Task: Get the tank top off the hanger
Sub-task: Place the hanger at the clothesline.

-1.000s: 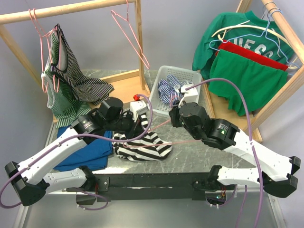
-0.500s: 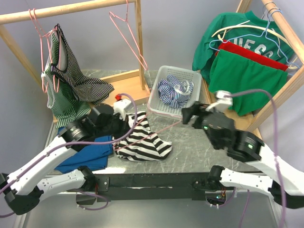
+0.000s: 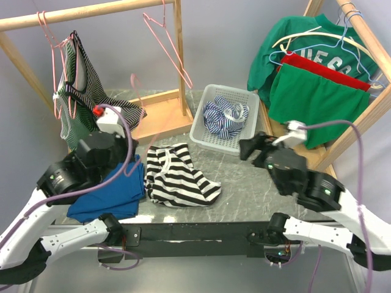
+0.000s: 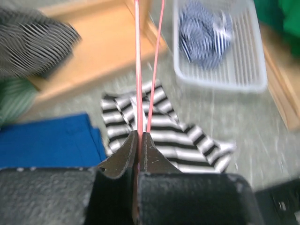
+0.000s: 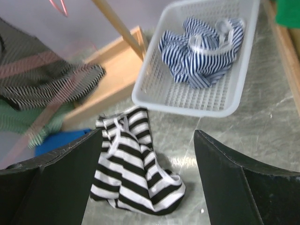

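The black-and-white striped tank top lies crumpled on the table, free of the hanger; it also shows in the right wrist view. My left gripper is shut on the thin pink wire hanger, held above the table left of the tank top. In the top view the left gripper sits over the blue cloth, and the hanger is a faint pink blur. My right gripper is open and holds nothing, hovering right of the tank top.
A white basket with a blue-striped garment stands behind the tank top. A blue cloth lies at its left. The left wooden rack carries striped garments and an empty pink hanger. Green and red clothes hang at the right.
The right gripper opened, let go and drew back to the right. The left arm pulled the hanger away to the left and up, and the tank top now lies loose on the table.
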You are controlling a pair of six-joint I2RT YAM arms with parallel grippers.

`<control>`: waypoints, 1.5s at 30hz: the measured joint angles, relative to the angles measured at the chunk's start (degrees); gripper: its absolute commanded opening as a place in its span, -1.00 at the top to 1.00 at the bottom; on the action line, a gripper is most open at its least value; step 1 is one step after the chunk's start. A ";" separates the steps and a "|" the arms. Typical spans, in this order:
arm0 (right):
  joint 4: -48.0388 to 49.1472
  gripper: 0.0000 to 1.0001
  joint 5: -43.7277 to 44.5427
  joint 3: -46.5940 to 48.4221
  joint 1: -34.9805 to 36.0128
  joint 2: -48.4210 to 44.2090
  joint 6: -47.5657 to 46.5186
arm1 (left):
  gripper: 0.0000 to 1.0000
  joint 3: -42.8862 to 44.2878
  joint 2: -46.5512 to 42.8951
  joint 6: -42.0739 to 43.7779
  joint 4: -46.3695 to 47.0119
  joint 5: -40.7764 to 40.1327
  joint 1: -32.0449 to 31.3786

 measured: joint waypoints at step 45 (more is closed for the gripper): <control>2.32 -0.73 -14.40 -2.56 0.00 12.70 1.70 | 0.98 30.60 39.98 24.79 32.68 -16.79 17.20</control>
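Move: The clothesline bar where the left gripper's pink hanger goes is about 35 cm ahead, 2 cm left and 22 cm up. The other empty pink hanger hangs some 28 cm ahead, 9 cm right and 9 cm higher; the green-striped tank tops, 21 cm ahead, 15 cm left, roughly level. From the open right gripper, the black-and-white tank top lies 21 cm left, level fore-and-aft, 28 cm below; the basket, 24 cm ahead, 5 cm left, equally low. Keep the pink hanger pinched in the left gripper and carry it some 23 cm forward, climbing about 14 cm and then easing down slightly, its hook up to the bar between the green-striped tank tops and the empty hanger; tip the fingers up to near level and swing them left about 30 degrees. Meanwhile bring the open right gripper left and down towards the black-and-white tank top, tipping it down a little. ##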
